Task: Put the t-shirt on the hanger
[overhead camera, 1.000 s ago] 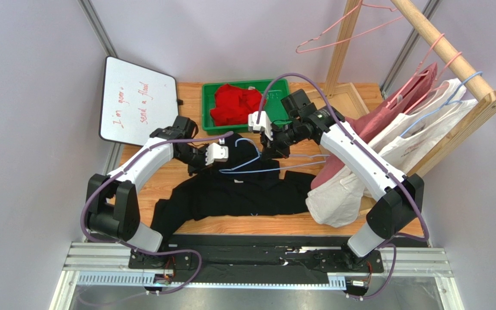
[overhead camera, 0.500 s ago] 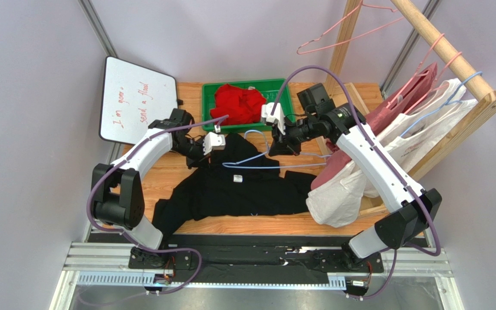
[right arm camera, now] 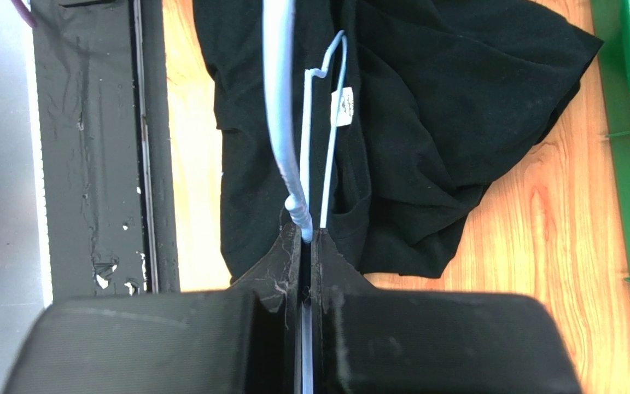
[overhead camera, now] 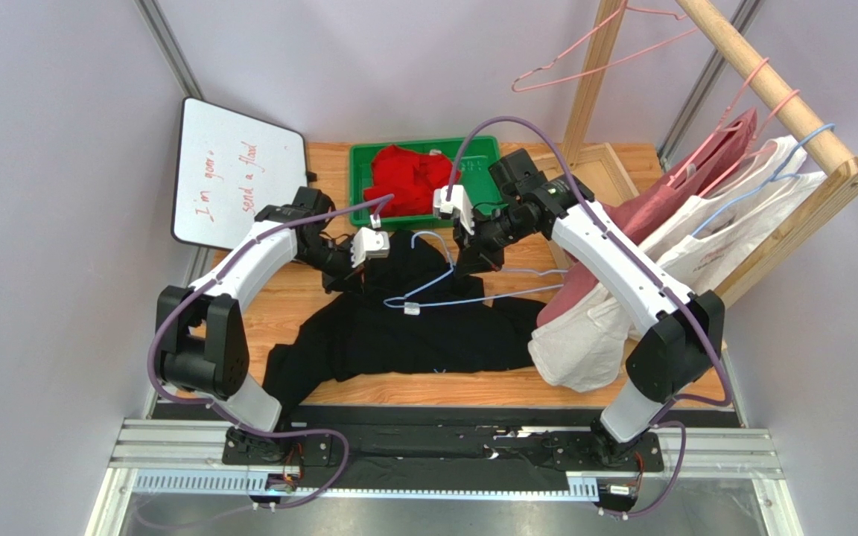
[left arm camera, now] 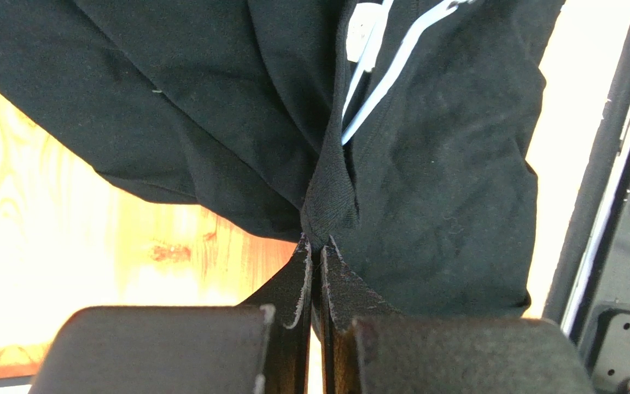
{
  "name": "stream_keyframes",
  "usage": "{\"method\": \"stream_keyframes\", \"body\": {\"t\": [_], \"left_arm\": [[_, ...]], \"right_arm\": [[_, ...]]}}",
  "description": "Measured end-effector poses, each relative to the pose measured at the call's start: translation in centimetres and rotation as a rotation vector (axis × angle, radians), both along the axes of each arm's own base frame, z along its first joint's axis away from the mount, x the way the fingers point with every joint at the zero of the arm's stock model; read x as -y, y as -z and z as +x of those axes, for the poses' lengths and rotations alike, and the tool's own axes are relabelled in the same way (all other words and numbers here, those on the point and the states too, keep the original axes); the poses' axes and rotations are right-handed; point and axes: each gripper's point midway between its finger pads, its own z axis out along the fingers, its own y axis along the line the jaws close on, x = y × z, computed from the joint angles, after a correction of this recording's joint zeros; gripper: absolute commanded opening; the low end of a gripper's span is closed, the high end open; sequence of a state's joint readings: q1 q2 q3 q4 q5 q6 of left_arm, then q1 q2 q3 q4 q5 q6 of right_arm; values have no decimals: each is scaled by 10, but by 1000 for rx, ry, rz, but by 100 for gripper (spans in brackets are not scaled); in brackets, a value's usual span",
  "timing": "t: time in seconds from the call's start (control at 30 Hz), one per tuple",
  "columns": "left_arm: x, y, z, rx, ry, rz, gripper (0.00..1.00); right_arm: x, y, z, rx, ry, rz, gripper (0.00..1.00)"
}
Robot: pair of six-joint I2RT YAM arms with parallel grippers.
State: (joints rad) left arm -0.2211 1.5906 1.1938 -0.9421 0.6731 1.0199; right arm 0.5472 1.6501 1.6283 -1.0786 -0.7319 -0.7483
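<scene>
The black t-shirt (overhead camera: 422, 335) lies spread on the wooden table, its collar pulled up toward the back left. My left gripper (overhead camera: 359, 252) is shut on that collar; in the left wrist view the gripper (left arm camera: 317, 243) pinches a fold of black cloth (left arm camera: 441, 164). My right gripper (overhead camera: 465, 248) is shut on the light-blue wire hanger (overhead camera: 428, 286), which hangs tilted over the shirt's neck. In the right wrist view the gripper (right arm camera: 303, 235) clamps the hanger (right arm camera: 281, 107), and one thin wire runs past the white neck tag (right arm camera: 343, 107).
A green bin (overhead camera: 487, 150) holding a red garment (overhead camera: 409, 181) stands at the back. A whiteboard (overhead camera: 227, 173) leans at the back left. On the right a wooden rack (overhead camera: 780, 89) carries pink and white shirts (overhead camera: 724, 223) and a pink hanger (overhead camera: 590, 67).
My left gripper pulled the collar up and back. My right gripper swung right with the hanger, then came back left, and the hanger's low corner now sits by the neck tag.
</scene>
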Motion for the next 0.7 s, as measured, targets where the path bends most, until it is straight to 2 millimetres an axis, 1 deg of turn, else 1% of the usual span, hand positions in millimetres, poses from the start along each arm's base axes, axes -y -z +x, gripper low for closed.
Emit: {"method": "stream_keyframes", "body": {"t": [0.13,0.4,0.53,0.7], "left_arm": [[0,-7,-4,9,4,-8,0],[0,-19,-14,6,21,-22,0],[3,-36,-14,25,25,-40,0],[9,-65,-15,63,35,-87,0]], "right_arm": [[-4,4,5,4,-3,8,0],[-24,-8,12,25,-35,122,0],[-38,-8,14,-4,-46,195,0],[-52,4,17,-62,-39,265,0]]}}
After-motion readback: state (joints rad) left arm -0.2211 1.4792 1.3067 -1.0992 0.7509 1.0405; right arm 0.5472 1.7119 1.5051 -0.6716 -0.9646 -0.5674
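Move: My left hand holds up the T-shirt's collar edge; the hanger's near corner lies some 6 cm to its right, 3 cm back and 5 cm below, the white tag about 10 cm right, 4 cm back and 8 cm below. From my right hand, gripping the hanger by its neck, the neck opening lies about 14 cm left, 5 cm back and 14 cm down; the green bin is 6 cm left, 18 cm ahead and 19 cm down. I slide the hanger's left shoulder under the raised collar: my right hand carries it about 5 cm left and a little forward, tipping its fingers some 15 degrees flatter so the leading corner comes up. My left hand, still pinching the collar edge, lifts it about 6 cm and draws back slightly, rising fastest towards the end. Both grips stay shut. ##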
